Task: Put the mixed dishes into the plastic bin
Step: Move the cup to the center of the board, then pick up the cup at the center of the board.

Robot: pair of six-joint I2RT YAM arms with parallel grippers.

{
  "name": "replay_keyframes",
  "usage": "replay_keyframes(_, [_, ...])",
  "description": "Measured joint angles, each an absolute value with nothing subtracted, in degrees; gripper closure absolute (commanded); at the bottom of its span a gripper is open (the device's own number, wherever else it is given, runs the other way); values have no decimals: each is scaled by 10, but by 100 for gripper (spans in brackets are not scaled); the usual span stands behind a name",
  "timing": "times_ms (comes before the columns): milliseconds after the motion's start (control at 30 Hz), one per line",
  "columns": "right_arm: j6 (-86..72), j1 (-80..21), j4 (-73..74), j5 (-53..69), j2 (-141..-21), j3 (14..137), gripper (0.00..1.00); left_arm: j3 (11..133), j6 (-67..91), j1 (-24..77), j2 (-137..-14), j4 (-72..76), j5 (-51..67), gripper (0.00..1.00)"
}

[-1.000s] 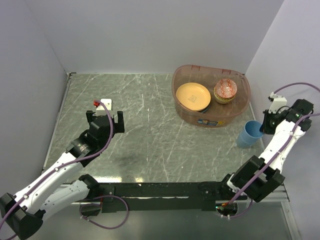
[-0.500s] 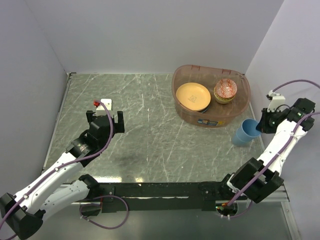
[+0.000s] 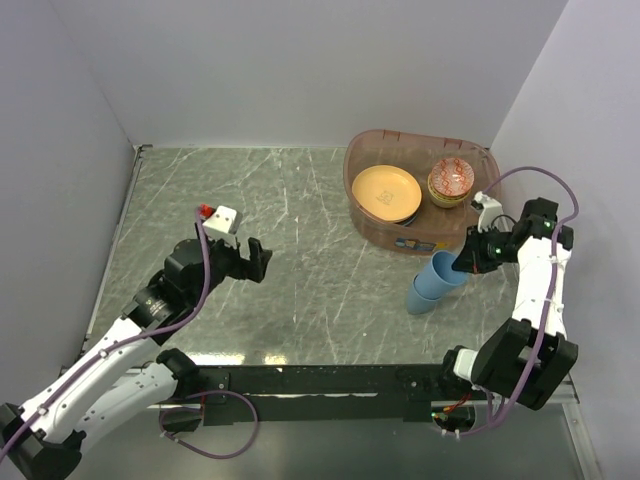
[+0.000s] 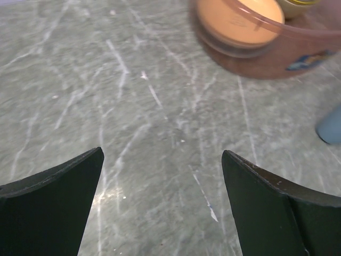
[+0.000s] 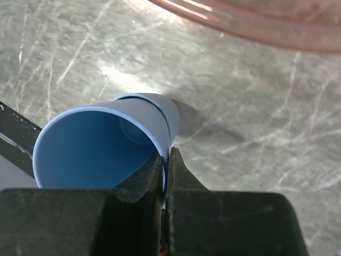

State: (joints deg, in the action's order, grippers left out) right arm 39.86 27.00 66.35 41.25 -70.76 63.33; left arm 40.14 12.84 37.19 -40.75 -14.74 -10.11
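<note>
The light blue cup [image 3: 432, 282] hangs tilted over the table, just in front of the plastic bin [image 3: 428, 243], mouth toward my right gripper [image 3: 466, 262]. That gripper is shut on the cup's rim, one finger inside and one outside. The right wrist view shows the cup [image 5: 101, 144] pinched in the gripper [image 5: 166, 154], with the bin wall [image 5: 250, 21] above. Inside the bin lie the yellow-orange plate [image 3: 385, 192] and the red-patterned bowl [image 3: 451, 181], stacked on another dish. My left gripper [image 3: 245, 268] hovers open over the left half of the table, its jaws wide apart and holding nothing [image 4: 162, 153].
Grey walls close in the marbled table [image 3: 300, 220] on the left, back and right. The left wrist view shows the bin [image 4: 277, 56] with the plate [image 4: 240, 18] at the top right and a piece of the cup [image 4: 331, 127] at the right edge.
My right gripper has carried the cup left from the table's right side, lowering it slightly and tilting it in front of the bin. My left arm has moved a little right and turned toward the bin.
</note>
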Motion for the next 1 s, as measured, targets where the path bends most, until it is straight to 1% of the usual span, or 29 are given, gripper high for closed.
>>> replay_keyframes(133, [387,255,662,413,-702,645,100,401,122,372,-426,-142,-55,1])
replay_keyframes(233, [386,253,672,411,-702,675,100,401,117,372,-439,-144,-38,1])
replay_keyframes(633, [370,253,702,420,-696,819,100,401,114,372,-440,-144,-28,1])
replay_keyframes(800, [329,253,685,425,-719,867,100,401,114,372,-440,-144,-31,1])
replay_keyframes(1000, [248,253,621,428,-777,906,100,401,112,372,-440,-145,-41,1])
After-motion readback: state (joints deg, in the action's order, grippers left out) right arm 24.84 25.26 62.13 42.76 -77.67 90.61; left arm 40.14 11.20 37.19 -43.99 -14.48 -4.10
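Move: The right hand keeps the blue cup pinched by its rim, its lower part nested in the other blue cup, whose middle is level with the hand, about 6 cm left and 8 cm below. The bin's middle lies some 25 cm ahead, 5 cm left and 6 cm below; in it the bowls are about 28 cm ahead and 1 cm right of the hand, the plates 27 cm ahead and 17 cm left. From the left hand the bin is roughly 30 cm ahead and 47 cm right. Still pinching the rim, the right fingers draw the held cup up out of the other cup, ending that contact. The right hand climbs about 13 cm, almost straight up at first, then swings increasingly forward towards the bin, some 8 cm in all, its fingers tipping up roughly 15 degrees. The open left hand eases a couple of centimetres right and slightly down. ##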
